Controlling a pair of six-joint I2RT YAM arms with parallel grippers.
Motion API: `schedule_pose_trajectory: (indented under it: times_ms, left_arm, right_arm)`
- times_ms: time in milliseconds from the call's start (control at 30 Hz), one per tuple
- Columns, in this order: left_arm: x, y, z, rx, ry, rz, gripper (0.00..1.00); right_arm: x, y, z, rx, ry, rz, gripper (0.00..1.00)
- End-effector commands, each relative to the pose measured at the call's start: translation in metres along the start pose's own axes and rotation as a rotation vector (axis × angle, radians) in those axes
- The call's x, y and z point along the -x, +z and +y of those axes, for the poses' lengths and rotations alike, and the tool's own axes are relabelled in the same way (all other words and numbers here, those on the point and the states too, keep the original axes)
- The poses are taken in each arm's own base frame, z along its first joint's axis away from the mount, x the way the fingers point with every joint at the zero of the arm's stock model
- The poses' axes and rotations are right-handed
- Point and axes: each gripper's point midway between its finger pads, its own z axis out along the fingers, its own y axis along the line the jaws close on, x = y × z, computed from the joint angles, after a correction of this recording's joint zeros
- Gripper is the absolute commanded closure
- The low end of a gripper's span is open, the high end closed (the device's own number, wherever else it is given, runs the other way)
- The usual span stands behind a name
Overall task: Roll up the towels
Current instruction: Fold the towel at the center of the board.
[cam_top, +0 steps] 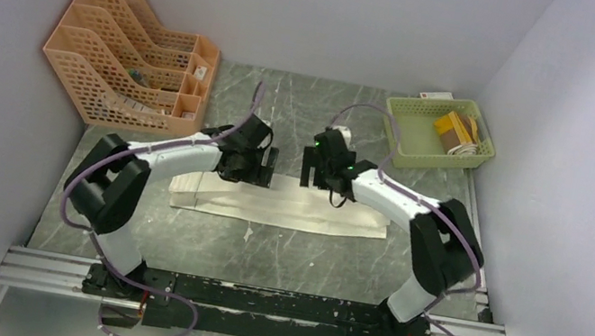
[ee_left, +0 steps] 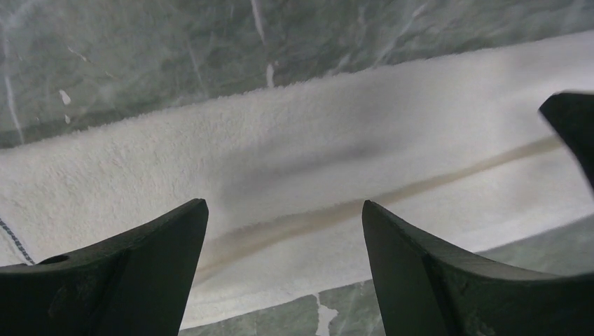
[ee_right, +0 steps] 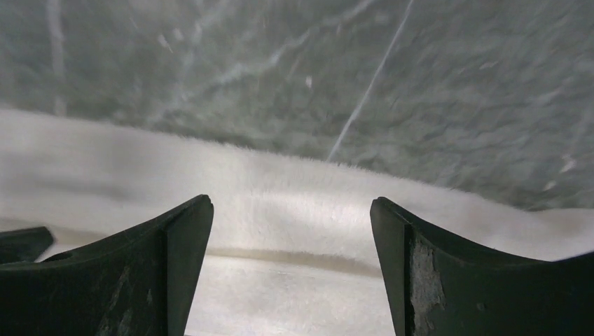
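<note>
A cream-white towel [cam_top: 287,207] lies folded into a long flat strip across the middle of the table. My left gripper [cam_top: 244,168] hangs over its far edge just left of the middle, and my right gripper [cam_top: 320,176] over the far edge further right. In the left wrist view the towel [ee_left: 301,154] shows a fold line, and the left gripper [ee_left: 284,203] is open with nothing between its fingers. The right gripper [ee_right: 291,199] is open over the towel [ee_right: 294,210] too. A mustard-yellow and brown towel [cam_top: 455,131] lies bundled in the green basket.
A green basket [cam_top: 404,136] stands at the back right. An orange file rack [cam_top: 125,57] stands at the back left. Grey walls close in the left, back and right sides. The tip of the other arm's finger [ee_left: 571,126] shows in the left wrist view.
</note>
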Motion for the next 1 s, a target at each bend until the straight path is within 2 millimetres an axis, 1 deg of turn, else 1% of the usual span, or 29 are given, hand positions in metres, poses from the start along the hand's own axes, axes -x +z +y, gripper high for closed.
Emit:
schedule_pose_trajectory:
  times_ms: [0,67,167,233,267,333,500,600,700,800,867,933,967]
  left_arm:
    - [-0.02,0.009,0.013,0.125,0.031,0.066,0.08]
    - [-0.03,0.013,0.014,0.158,0.047,0.085,0.08]
    - [-0.042,0.013,0.013,0.205,0.081,0.098,0.08]
    - [-0.049,0.011,0.009,0.217,0.095,0.099,0.08]
    - [-0.052,0.01,0.006,0.216,0.099,0.1,0.08]
    - [-0.061,0.008,0.0,0.211,0.102,0.101,0.08]
    - [-0.077,-0.003,-0.007,0.232,0.103,0.096,0.08]
    - [-0.084,-0.012,-0.006,0.236,0.087,0.095,0.08]
    - [-0.086,-0.025,-0.002,0.247,0.067,0.081,0.07]
    - [-0.084,-0.042,-0.004,0.212,0.033,0.056,0.07]
    - [-0.088,-0.051,-0.006,0.173,0.004,0.053,0.07]
    - [-0.097,-0.057,-0.006,0.134,-0.026,0.06,0.07]
    - [-0.103,-0.059,-0.003,0.128,-0.034,0.068,0.07]
  right_arm:
    - [-0.051,0.013,0.004,-0.052,-0.129,0.155,0.16]
    - [-0.067,0.015,0.007,-0.07,-0.164,0.182,0.16]
    - [-0.083,0.009,0.016,-0.082,-0.199,0.191,0.17]
    - [-0.085,0.003,0.023,-0.081,-0.21,0.179,0.16]
    - [-0.095,0.0,0.02,-0.091,-0.224,0.192,0.16]
    - [-0.102,-0.007,0.02,-0.107,-0.237,0.193,0.16]
    - [-0.108,-0.027,0.02,-0.118,-0.254,0.179,0.16]
    - [-0.115,-0.038,0.021,-0.099,-0.249,0.19,0.16]
    - [-0.121,-0.05,0.022,-0.08,-0.237,0.197,0.16]
    - [-0.123,-0.062,0.029,-0.021,-0.204,0.203,0.16]
    - [-0.126,-0.07,0.036,0.043,-0.173,0.209,0.16]
    - [-0.129,-0.08,0.045,0.117,-0.136,0.219,0.16]
    - [-0.129,-0.084,0.048,0.145,-0.121,0.218,0.16]
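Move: The white towel lies as a long flat strip across the board. From the left hand its middle is roughly 4 cm back, 9 cm to the right and 5 cm below; from the right hand, about 7 cm back, 10 cm to the left and 7 cm below. The green basket stands some 14 cm ahead and 23 cm right of the right hand; the tan rack is about 22 cm ahead and 28 cm left of the left hand. Over the towel's folded strip both wide-open grippers dip together, the left about 4 cm and the right 6, then sweep low across it from its far side to its near edge, seeming to brush the upper layer along. The left goes back some 10 cm, the right 14; both wrists roll slightly and rise again by a few centimetres at the end, fingers still open. ##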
